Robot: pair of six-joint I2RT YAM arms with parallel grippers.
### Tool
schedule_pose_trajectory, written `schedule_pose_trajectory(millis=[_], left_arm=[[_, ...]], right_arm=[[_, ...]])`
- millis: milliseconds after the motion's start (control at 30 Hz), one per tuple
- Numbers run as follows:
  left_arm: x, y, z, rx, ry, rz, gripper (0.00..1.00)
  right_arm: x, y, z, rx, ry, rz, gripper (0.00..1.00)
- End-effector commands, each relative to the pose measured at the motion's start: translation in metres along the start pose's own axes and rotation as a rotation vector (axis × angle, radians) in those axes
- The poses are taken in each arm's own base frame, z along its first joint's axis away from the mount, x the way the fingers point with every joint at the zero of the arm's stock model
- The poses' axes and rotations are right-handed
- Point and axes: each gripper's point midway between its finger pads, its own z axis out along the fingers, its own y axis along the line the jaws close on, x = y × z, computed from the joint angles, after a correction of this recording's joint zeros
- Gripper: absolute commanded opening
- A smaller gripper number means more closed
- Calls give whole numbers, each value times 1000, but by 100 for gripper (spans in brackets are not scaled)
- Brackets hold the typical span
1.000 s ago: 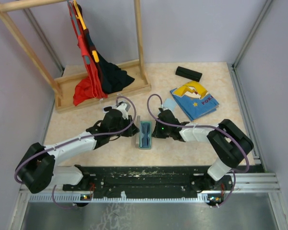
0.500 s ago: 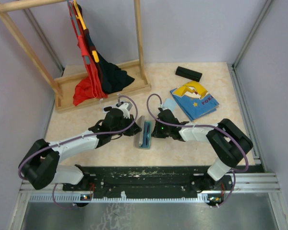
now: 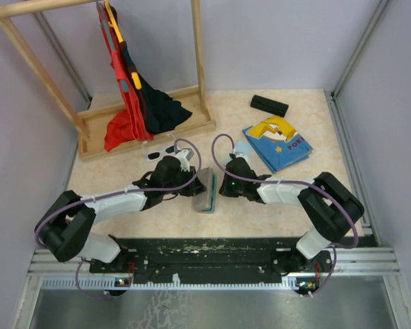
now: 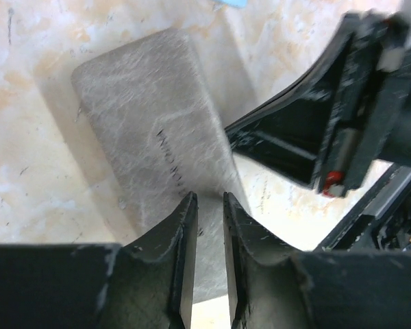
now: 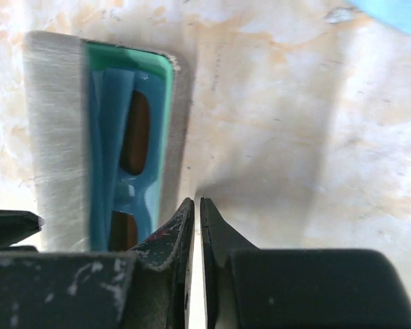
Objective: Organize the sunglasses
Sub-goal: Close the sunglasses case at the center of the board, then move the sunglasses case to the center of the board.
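Observation:
A grey oblong case (image 3: 207,195) lies between my two grippers, its lid (image 4: 151,137) tilted partly over the teal inside. A blue-framed pair of sunglasses (image 5: 127,161) with brown lenses lies in it. My left gripper (image 4: 210,205) hovers over the lid's outer face, its jaws a narrow gap apart with nothing between them. My right gripper (image 5: 196,205) rests at the case's right edge, jaws all but touching and empty. A white-framed pair of sunglasses (image 3: 159,152) lies on the table behind the left arm.
A wooden rack (image 3: 147,127) hung with red and black clothes (image 3: 133,110) stands at the back left. A black case (image 3: 269,105), a blue book (image 3: 277,144) and a light-blue cloth (image 3: 241,149) lie at the back right.
The case's lid has swung from standing open at the left to leaning over the case. My left gripper followed it rightward, which uncovered the white sunglasses. The right gripper barely moved.

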Motion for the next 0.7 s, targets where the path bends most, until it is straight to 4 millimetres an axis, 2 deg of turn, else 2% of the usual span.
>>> schedule_pose_trajectory(millis=[0,233,267,300,433,567,667], left_arm=[[12,9,2,-39,56,27,29],[-11,1,-6,-44,9,54,34],[-15,0,-10,-54,-3,60,35],[-23,-1,-15,-64,-29,66,36],[-52,15,-49,-217,-143,73,47],[-78,30,-94,-353,-270,86,59],[-90,31,-125,-398,-340,95,70]], right_arm=[[-24,-11,-18,74,-128,6,10],[-38,-19,-44,109,-221,4,26],[-40,-18,-47,106,-230,0,30],[-42,-17,-50,102,-239,-2,38],[-47,-9,-63,94,-284,9,63],[-48,12,-71,113,-325,7,81],[-43,32,-63,133,-323,13,88]])
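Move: The half-closed sunglasses case stands under the left fingertips, its middle about 2 cm to their right and 5 cm below them; they are on the lid near its free edge. From the right fingertips, low beside the case's right side, that middle is some 5 cm left and about 1 cm ahead. The pale blue cloth lies roughly 15 cm ahead and 7 cm right of the right hand, the white sunglasses about 15 cm ahead and 14 cm left of the left hand. Press the left fingertips down on the case lid, sinking about 2 cm and easing slightly left, then lift them off, up and to the left, tipping the fingers up as they spread wider. Meanwhile take the right gripper away from the case's side, right and up by 4 to 6 cm, opening it wide; late on, let it drift slightly back and left. ##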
